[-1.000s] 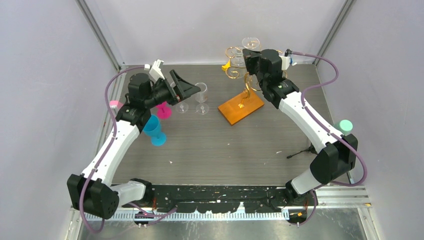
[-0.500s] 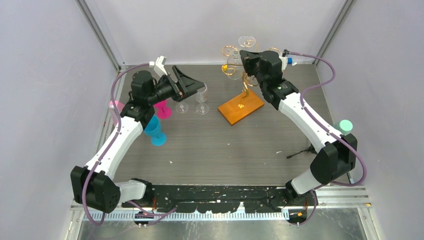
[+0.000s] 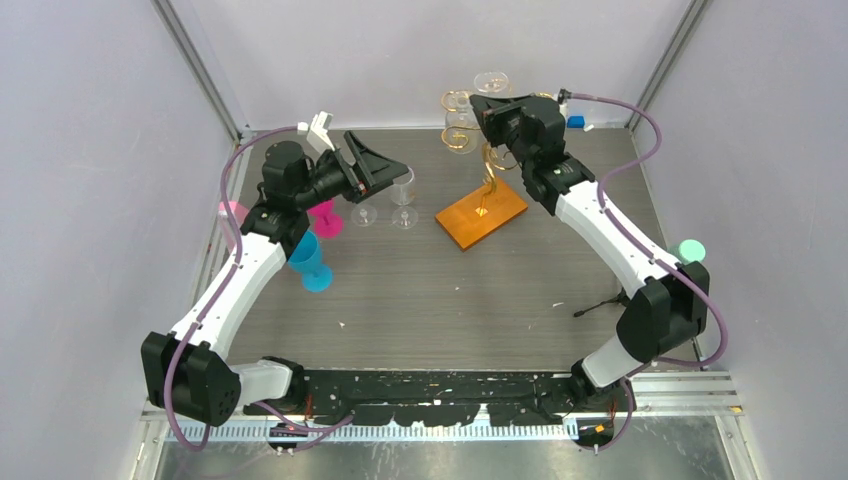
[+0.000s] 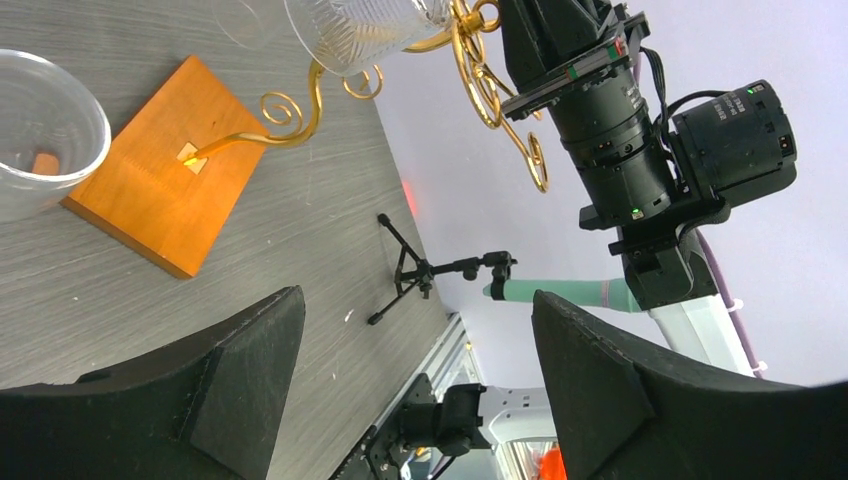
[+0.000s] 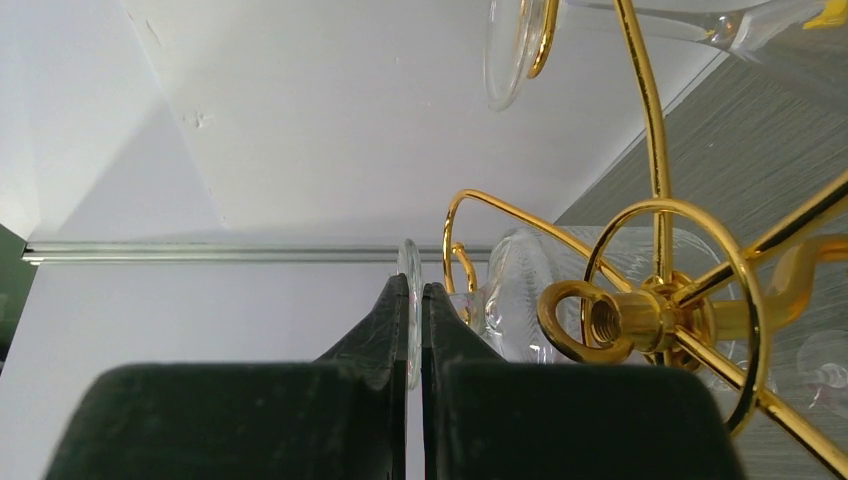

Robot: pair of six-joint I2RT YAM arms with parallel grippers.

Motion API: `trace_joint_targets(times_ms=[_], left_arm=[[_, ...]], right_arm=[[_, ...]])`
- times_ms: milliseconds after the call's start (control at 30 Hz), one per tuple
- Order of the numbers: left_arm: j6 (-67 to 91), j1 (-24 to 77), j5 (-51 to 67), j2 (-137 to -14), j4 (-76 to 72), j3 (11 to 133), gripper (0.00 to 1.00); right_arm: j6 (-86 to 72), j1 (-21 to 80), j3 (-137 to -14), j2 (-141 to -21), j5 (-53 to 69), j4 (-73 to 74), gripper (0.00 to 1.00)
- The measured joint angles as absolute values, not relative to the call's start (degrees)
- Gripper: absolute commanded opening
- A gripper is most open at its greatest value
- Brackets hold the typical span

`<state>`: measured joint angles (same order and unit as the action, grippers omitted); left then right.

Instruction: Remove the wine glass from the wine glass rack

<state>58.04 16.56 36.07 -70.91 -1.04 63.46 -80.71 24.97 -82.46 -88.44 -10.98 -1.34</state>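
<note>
The wine glass rack [image 3: 489, 168] of thin gold wire stands on its orange base [image 3: 482, 218] at the back of the table. My right gripper [image 3: 478, 108] is up at the rack's top arms. In the right wrist view it [image 5: 415, 300] is shut on the thin foot [image 5: 410, 262] of a clear wine glass. That glass's bowl [image 5: 520, 300] lies beside the rack's gold hub [image 5: 630, 320], and its stem runs by a gold loop. A second glass [image 3: 494, 82] hangs higher. My left gripper [image 3: 385, 170] is open over the table to the rack's left, holding nothing.
Two clear glasses [image 3: 403, 192] stand left of the orange base. A pink cup [image 3: 326, 221] and a blue cup [image 3: 313, 266] sit under my left arm. A green cup [image 3: 690, 250] and a small black tripod [image 3: 600, 303] are at the right.
My right gripper has shifted left, still shut on the glass foot. The left gripper rose a little and shifted slightly right.
</note>
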Motion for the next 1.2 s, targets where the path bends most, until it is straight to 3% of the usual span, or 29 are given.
trace_joint_targets(times_ms=[1200], left_arm=[[54.6,13.8,31.0,-68.8,5.0,63.5,0.89]], right_arm=[[-82.3,25.3,-85.5,-91.1,3.7,-3.6,0.0]])
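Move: The right hand already pinches the wine glass by its foot; the rack's far-left curl, by its stem, lies roughly 3 cm ahead, 1 cm left and 2 cm below. The rack's hub is some 3 cm to the hand's right, 2 cm back and 5 cm below; the last hanging glass has its middle about 5 cm ahead, 5 cm right and 9 cm lower. From the empty left hand, the held glass is roughly 15 cm ahead, 12 cm right and 3 cm lower. Leftward about 4.5 cm, with 1 to 2 cm of backward travel later and a late rise of about 1 cm, the right hand draws the wine glass out past the far-left curl, turning some 15 degrees counter-clockwise and keeping its pinch on the foot. The left hand, still open, shifts about 2.5 cm left, slightly forward and down. ##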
